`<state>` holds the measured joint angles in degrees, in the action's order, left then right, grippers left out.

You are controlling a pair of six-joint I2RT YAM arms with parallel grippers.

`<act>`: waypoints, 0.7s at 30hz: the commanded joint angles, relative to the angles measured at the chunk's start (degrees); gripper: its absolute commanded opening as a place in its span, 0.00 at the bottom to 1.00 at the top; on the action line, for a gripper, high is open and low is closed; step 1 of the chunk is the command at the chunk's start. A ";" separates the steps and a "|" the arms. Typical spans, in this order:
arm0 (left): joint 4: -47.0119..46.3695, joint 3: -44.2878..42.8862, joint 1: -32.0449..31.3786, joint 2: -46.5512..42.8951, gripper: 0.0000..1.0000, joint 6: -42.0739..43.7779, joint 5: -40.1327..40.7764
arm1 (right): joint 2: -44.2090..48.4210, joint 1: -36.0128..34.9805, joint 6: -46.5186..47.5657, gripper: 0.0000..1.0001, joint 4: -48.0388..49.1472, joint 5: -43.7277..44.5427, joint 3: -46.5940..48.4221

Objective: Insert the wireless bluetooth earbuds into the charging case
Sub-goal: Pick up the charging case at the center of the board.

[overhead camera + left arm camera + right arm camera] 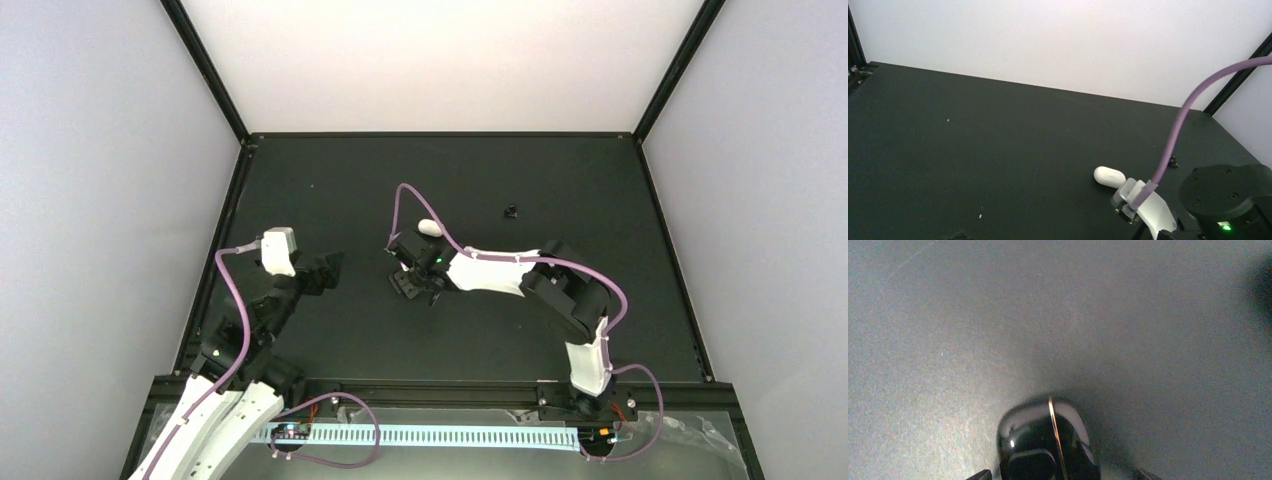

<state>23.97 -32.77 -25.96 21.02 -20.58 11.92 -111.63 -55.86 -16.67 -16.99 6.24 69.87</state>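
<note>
The white oval charging case [429, 227] lies on the black table, lid down, no dark interior showing; it also shows in the left wrist view [1109, 176]. No white earbuds are in view. My right gripper [408, 284] points down at the table just in front of the case. In the right wrist view its jaws [1060, 475] stand apart around a small glossy black squarish object [1038, 440] with a thin gold line. My left gripper [328, 270] hangs empty to the left, well apart from the case.
A small black bit [511, 211] lies behind and right of the case, also in the left wrist view [1173, 161]. The right arm's purple cable [405, 200] loops over the case. Black frame rails [240, 190] edge the table.
</note>
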 commanded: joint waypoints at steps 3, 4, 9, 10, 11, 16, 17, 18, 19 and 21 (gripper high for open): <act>-0.50 -0.18 -0.15 0.25 0.99 0.25 -1.02 | -4.60 -0.13 3.98 0.71 -1.97 -2.28 4.31; -0.50 -0.18 -0.10 0.23 0.99 0.27 -1.02 | -4.79 -0.14 4.09 0.69 -2.06 -2.24 4.51; -0.59 -0.18 -0.15 0.33 0.99 0.28 -1.20 | -5.68 -0.13 4.64 0.61 -3.57 -1.69 4.90; -0.59 -0.18 -0.08 0.29 0.99 0.28 -1.20 | -5.55 -0.15 4.52 0.60 -3.79 -1.53 4.73; -0.54 -0.18 -0.13 0.29 0.99 0.28 -1.20 | -5.37 -0.21 4.38 0.60 -3.83 -1.42 4.26; -0.74 -0.09 -0.15 0.37 0.99 0.28 -1.44 | -4.33 -0.20 5.04 0.59 -3.79 -0.23 1.58; -0.75 -0.10 -0.15 0.44 0.99 0.31 -1.53 | -4.19 -0.26 5.44 0.58 -3.87 0.04 1.29; -0.81 -0.10 -0.13 0.53 0.99 0.20 -1.66 | -4.13 -0.22 5.84 0.55 -4.04 0.29 1.12; -0.78 -0.10 -0.15 0.61 0.99 0.19 -1.78 | -3.98 -0.22 6.24 0.53 -4.16 0.53 1.03; -0.79 -0.10 -0.08 0.73 0.99 0.11 -1.94 | -3.50 -0.22 6.74 0.45 -3.92 0.77 0.62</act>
<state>23.97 -32.77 -25.96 21.04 -20.56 10.98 -114.56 -55.94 -11.29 -16.69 6.48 73.21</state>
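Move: The black charging case lies almost under the right fingertips, its middle roughly 1 cm ahead, 1 cm to the left and 1 cm below the hand, with the open fingers astride its near part. The white case stands some 14 cm ahead and 8 cm to the right of this hand, the black earbuds about 19 cm ahead and 24 cm to the right, both near table height. From the left hand the black case is about 5 cm ahead, 13 cm right and 24 cm down. Around the black charging case the right hand's open fingers draw in by about a third of their gap, until both tips stand right at its two sides. First the hand slides low over the table, nearly 2 cm left and forward, to centre on the case; then it all but stays, turning some 5 degrees counter-clockwise while the fingers go on closing. ##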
